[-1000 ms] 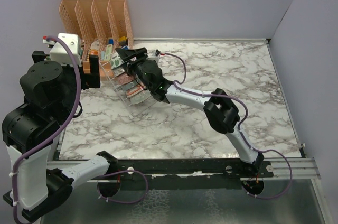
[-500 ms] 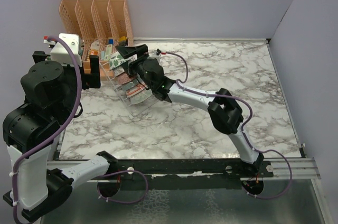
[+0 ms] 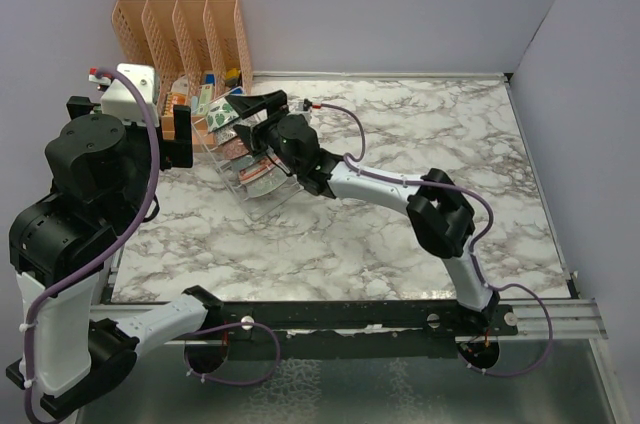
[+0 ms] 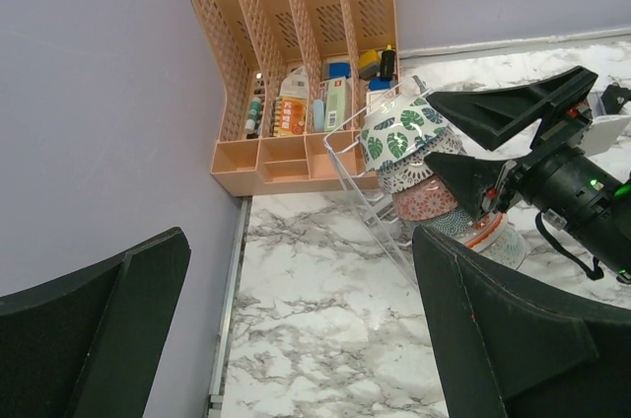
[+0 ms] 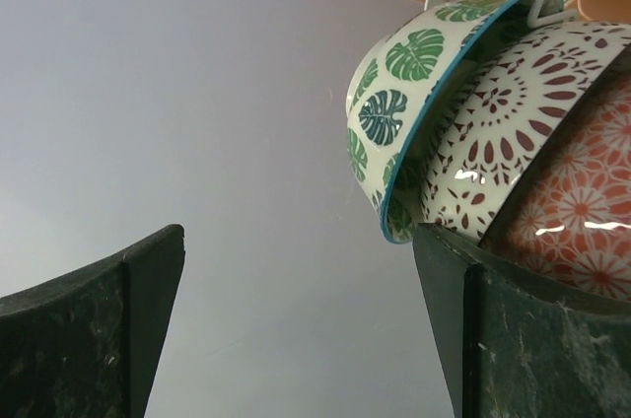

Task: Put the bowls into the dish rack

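The wire dish rack [image 3: 262, 194] stands at the back left, in front of the orange organizer. Several bowls stand on edge in it in a row. In the left wrist view the green leaf-patterned bowl [image 4: 398, 132] is farthest back, then the white bowl with dark lattice [image 4: 418, 172], a red-patterned bowl [image 4: 427, 199] and a red-rimmed bowl [image 4: 490, 237]. My right gripper [image 3: 246, 116] is open and empty beside the leaf bowl [image 5: 392, 93], its right finger next to the lattice bowl [image 5: 505, 127]. My left gripper [image 4: 301, 339] is open and empty, held high at the left.
The orange slotted organizer [image 3: 180, 26] with small bottles and boxes fills the back left corner against the walls. The rack's wire [image 4: 365, 186] leans toward it. The left arm's big body [image 3: 85, 194] stands at the table's left edge.
My right gripper has drawn back a little to the right, away from the rack, still open. The left arm has barely shifted.
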You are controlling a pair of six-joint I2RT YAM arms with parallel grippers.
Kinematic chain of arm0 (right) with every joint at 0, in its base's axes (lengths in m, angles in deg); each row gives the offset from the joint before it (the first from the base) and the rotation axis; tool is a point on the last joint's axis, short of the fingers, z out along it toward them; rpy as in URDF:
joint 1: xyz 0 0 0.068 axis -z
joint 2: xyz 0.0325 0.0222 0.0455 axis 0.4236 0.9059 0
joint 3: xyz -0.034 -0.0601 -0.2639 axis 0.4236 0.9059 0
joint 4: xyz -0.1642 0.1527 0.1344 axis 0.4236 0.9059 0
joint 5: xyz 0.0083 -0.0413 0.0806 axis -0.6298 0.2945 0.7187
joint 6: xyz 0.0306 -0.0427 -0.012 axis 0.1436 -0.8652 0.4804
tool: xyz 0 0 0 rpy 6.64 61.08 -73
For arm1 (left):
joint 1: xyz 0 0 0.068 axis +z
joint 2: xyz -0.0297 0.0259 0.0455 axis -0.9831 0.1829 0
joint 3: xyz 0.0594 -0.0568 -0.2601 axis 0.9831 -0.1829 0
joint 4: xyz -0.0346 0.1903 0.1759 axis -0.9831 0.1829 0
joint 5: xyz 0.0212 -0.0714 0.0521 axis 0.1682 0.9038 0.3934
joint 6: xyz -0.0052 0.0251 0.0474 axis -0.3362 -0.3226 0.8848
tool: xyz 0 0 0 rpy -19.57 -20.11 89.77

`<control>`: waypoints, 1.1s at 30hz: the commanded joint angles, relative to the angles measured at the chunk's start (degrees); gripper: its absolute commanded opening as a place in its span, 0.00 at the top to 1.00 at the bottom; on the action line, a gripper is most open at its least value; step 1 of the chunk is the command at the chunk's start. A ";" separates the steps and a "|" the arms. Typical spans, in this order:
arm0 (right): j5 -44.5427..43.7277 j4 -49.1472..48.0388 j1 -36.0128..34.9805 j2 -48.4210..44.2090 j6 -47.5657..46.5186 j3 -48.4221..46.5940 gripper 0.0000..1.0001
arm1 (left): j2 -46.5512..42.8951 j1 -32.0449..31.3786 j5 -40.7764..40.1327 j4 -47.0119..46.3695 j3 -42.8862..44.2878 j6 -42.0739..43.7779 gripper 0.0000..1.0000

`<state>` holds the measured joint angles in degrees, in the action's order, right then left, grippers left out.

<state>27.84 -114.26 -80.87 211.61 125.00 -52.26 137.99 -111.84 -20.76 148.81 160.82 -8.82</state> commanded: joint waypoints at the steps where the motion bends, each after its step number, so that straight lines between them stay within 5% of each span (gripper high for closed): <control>1: 1.78 1.96 -0.33 -4.08 -0.04 2.70 0.00 | 0.10 -0.41 -0.58 0.03 0.03 -0.06 0.01; 12: 8.69 8.66 -0.35 -17.21 -8.03 14.50 0.00 | 2.50 -0.41 0.70 1.43 1.91 -1.38 0.01; 22: 5.15 37.83 0.72 -31.05 -34.83 14.47 0.00 | 11.96 -0.40 9.80 8.44 12.17 -14.09 0.01; 33: -11.46 64.45 0.88 -38.70 -56.69 11.07 0.00 | 18.89 -0.36 16.79 1.47 6.57 -28.68 0.01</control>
<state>26.07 -65.32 -80.33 173.31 78.86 -38.34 154.30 -111.95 -7.49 153.58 167.44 -31.55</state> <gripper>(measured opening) 0.994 0.989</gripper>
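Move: The leaf-print bowl, just let go in the rack, lies close off the right hand's open fingertips: its middle about 4 cm ahead, 4 cm to the left and 4 cm lower. The maroon-patterned bowl is about 1 cm ahead, 2 cm left and 7 cm below that hand; the red bowl some 3 cm back, straight below by about 9 cm. From the left hand the leaf-print bowl lies roughly 22 cm ahead, 3 cm right and 24 cm down. The right hand, empty and still wide open, backs out from the leaf-print bowl and swings off to its right and back over the open table, about 20 cm in all, rising a little on the way, while it rolls strongly and its fingertips dip by some 25 degrees. The left hand, also empty and open, barely stirs at first, then sweeps some 10 cm to its right, with about 6 cm forward and a little less down, rolling and tipping its fingers down as it comes in towards the bowls in the rack without touching them. ##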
